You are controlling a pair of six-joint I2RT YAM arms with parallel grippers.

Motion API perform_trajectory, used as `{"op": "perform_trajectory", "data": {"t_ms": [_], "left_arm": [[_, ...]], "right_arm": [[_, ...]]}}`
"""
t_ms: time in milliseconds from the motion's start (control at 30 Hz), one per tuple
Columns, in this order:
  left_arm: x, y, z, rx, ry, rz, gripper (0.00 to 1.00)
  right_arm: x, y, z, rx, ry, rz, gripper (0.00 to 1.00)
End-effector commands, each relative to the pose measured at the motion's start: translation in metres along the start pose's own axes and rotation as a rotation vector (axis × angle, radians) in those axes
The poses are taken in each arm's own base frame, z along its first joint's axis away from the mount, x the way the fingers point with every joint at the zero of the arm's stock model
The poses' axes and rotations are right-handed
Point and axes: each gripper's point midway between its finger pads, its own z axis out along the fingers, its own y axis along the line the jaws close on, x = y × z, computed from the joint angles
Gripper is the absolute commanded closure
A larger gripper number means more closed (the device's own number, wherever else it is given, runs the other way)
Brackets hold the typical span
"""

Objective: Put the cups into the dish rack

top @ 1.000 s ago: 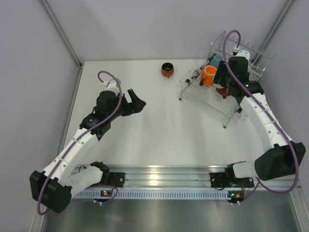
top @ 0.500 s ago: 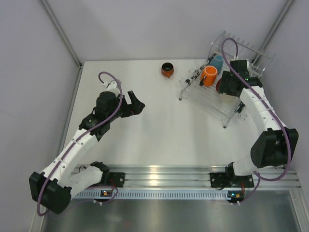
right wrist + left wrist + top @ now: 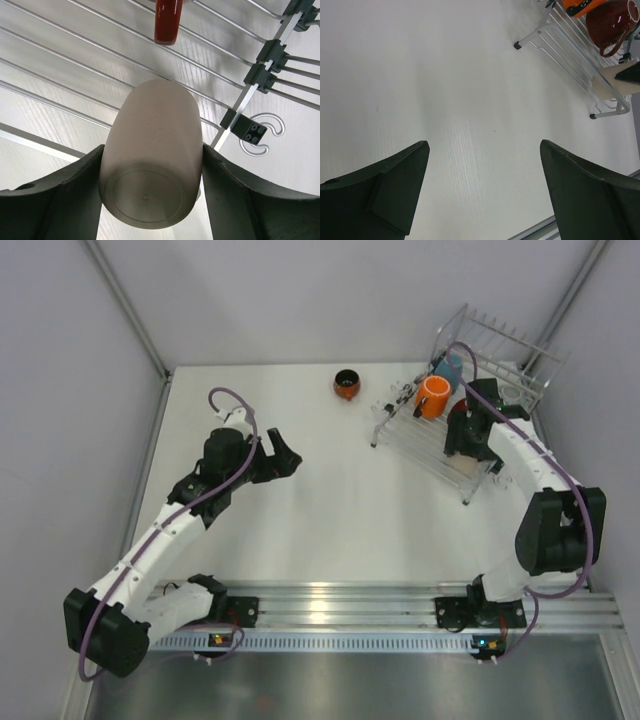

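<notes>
The dish rack [image 3: 500,350] stands at the far right and also shows in the left wrist view [image 3: 570,55]. An orange cup [image 3: 432,397] and a light blue cup [image 3: 449,367] sit in it. My right gripper [image 3: 461,432] is low over the rack, shut on the beige tumbler [image 3: 150,160], base towards the camera, over the rack wires [image 3: 75,55]. A red mug [image 3: 610,20] sits in the rack just beyond it. A dark-and-orange cup [image 3: 346,384] stands on the table, far middle. My left gripper [image 3: 285,458] is open and empty over bare table. The grey mug is out of view.
The table's left edge [image 3: 160,440] meets a grey wall. A metal rail [image 3: 330,602] carrying both arm bases runs along the near edge. The rack's feet [image 3: 518,46] rest on the table.
My right gripper has moved from the rack's back towards its near side and lower, its elbow swinging in. The left arm has barely shifted.
</notes>
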Motion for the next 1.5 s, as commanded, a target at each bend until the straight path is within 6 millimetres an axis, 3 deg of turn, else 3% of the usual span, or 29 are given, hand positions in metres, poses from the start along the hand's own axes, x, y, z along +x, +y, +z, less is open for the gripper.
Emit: {"op": "perform_trajectory", "data": {"t_ms": [0, 133, 167, 200, 367, 533, 700, 900, 1133, 1333, 1467], "left_arm": [[-0.003, -0.003, 0.001, 0.017, -0.008, -0.002, 0.02], [-0.002, -0.005, 0.002, 0.026, -0.001, -0.006, 0.02], [-0.002, -0.005, 0.001, 0.026, -0.002, -0.003, 0.03], [-0.003, -0.006, 0.001, 0.029, -0.004, -0.003, 0.03], [-0.004, -0.006, -0.004, 0.034, -0.017, -0.004, 0.03], [-0.005, -0.007, -0.006, 0.036, -0.027, -0.006, 0.03], [-0.005, -0.011, -0.005, 0.05, -0.018, -0.012, 0.03], [-0.012, -0.017, -0.005, 0.067, -0.022, -0.007, 0.03], [-0.013, -0.018, -0.007, 0.07, -0.026, -0.004, 0.03], [-0.014, -0.013, -0.008, 0.047, -0.042, 0.0, 0.03], [-0.015, -0.009, -0.01, 0.032, -0.055, -0.001, 0.03]], "right_arm": [[0.007, -0.005, -0.003, -0.009, 0.018, 0.017, 0.94], [0.011, -0.007, 0.0, -0.009, 0.032, 0.026, 0.82], [0.01, -0.008, 0.0, -0.006, 0.027, 0.032, 0.7], [0.01, -0.008, -0.001, -0.006, 0.026, 0.032, 0.65], [0.005, -0.015, -0.005, 0.017, 0.007, 0.047, 0.48], [-0.001, -0.017, -0.008, 0.019, -0.016, 0.06, 0.39], [-0.008, -0.018, -0.012, 0.021, -0.041, 0.06, 0.19], [-0.018, -0.018, -0.024, 0.007, -0.096, 0.081, 0.11], [-0.034, -0.022, -0.042, 0.01, -0.167, 0.099, 0.09], [-0.053, -0.025, -0.079, -0.01, -0.27, 0.118, 0.08], [-0.067, -0.016, -0.106, -0.059, -0.366, 0.106, 0.08]]}}
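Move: The right hand has its fingers on the beige cup, already set base-up at the dish rack's near right corner; the cup's middle is about 1 cm ahead of the hand and 3 cm below it. The dark red mug lies some 11 cm ahead, straight on, and the orange mug about 16 cm ahead and 9 cm left, both roughly 3 cm lower than the hand. From the left hand the beige cup is about 46 cm right, 5 cm ahead and 12 cm lower. Almost still at first, the right hand keeps its pinch on the beige cup's sides with only a slight drift to the right, then opens its fingers wide to let go. It then lifts nearly straight up off the cup by about 7 cm, gathering speed, while the fingers tilt some 10 degrees outward from pointing down. ##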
